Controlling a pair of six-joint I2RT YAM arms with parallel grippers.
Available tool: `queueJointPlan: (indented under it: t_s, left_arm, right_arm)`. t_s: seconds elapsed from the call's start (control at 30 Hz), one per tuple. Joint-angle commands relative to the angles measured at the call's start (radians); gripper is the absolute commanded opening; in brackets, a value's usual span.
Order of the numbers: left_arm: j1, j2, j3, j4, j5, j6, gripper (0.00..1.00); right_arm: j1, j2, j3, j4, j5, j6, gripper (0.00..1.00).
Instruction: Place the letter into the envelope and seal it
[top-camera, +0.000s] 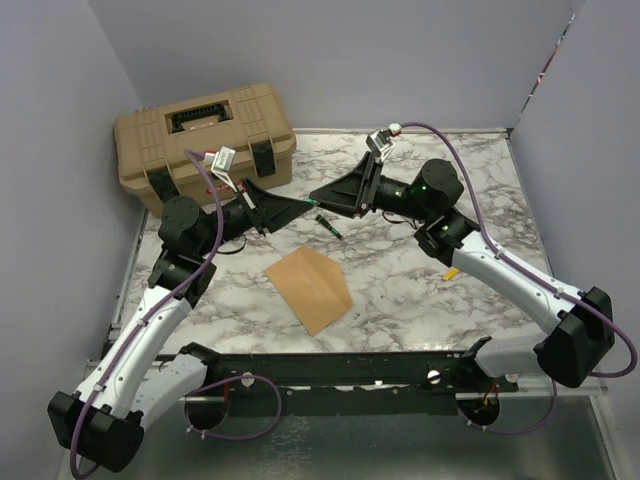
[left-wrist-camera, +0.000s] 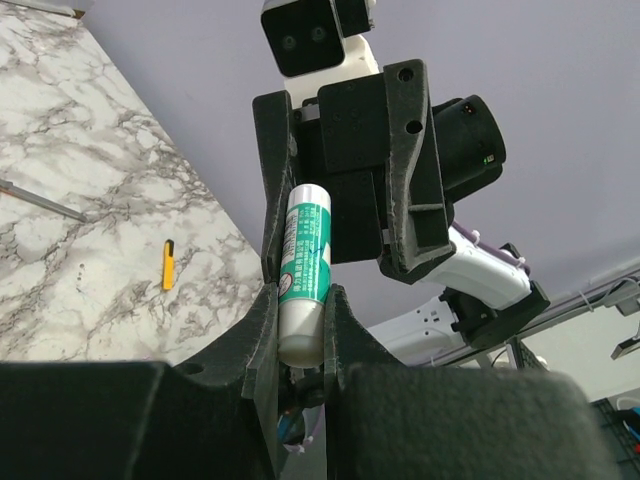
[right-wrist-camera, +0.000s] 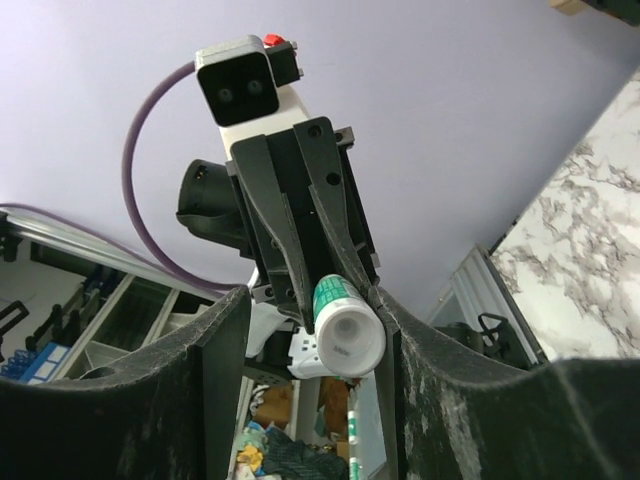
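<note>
The kraft-brown envelope lies flat on the marble table, in front of both arms. The pale letter does not show in any view. My two grippers meet tip to tip in the air above the table's back middle. My left gripper is shut on the base of a white and green glue stick. My right gripper is open around the stick's other end. That end touches one of its fingers.
A tan toolbox stands at the back left. A small green and black item lies on the table under the grippers. A small yellow item lies by the right arm; it also shows in the left wrist view.
</note>
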Motion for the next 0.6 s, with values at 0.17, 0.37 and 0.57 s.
queueJointPlan:
  t_s: [0.17, 0.37, 0.57]
  left_arm:
    - [-0.002, -0.008, 0.003, 0.003, 0.01, 0.007, 0.0]
    - [-0.002, -0.001, 0.012, -0.021, 0.003, 0.017, 0.0]
    - [-0.002, 0.004, 0.028, -0.047, -0.005, 0.032, 0.0]
  right_arm:
    - [-0.005, 0.022, 0.002, 0.101, -0.021, 0.048, 0.53]
    - [-0.005, 0.033, 0.025, 0.061, -0.043, 0.011, 0.38]
    - [-0.005, 0.044, 0.042, 0.039, -0.071, -0.019, 0.23]
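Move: Between the two hands, high over the table, hangs the glue stick: its middle is about 3 cm to the left of the right hand, roughly 1 cm ahead and 1 cm below. From the left hand, which still pinches its other end, the middle lies some 3 cm right and 1 cm ahead. Counted from the right hand, the envelope is around 35 cm down and 5 cm left, neither ahead nor back, and the green pen 16 cm ahead, equally low. Closing around the white end of the glue stick, the right fingers narrow from about half open to under a third, one on each side of it. The right hand first rises barely half a centimetre, then sinks about 1 cm, easing slightly forward and left to bring the stick's end midway between the fingers. The left hand stays in place and keeps its pinch on the opposite end. ##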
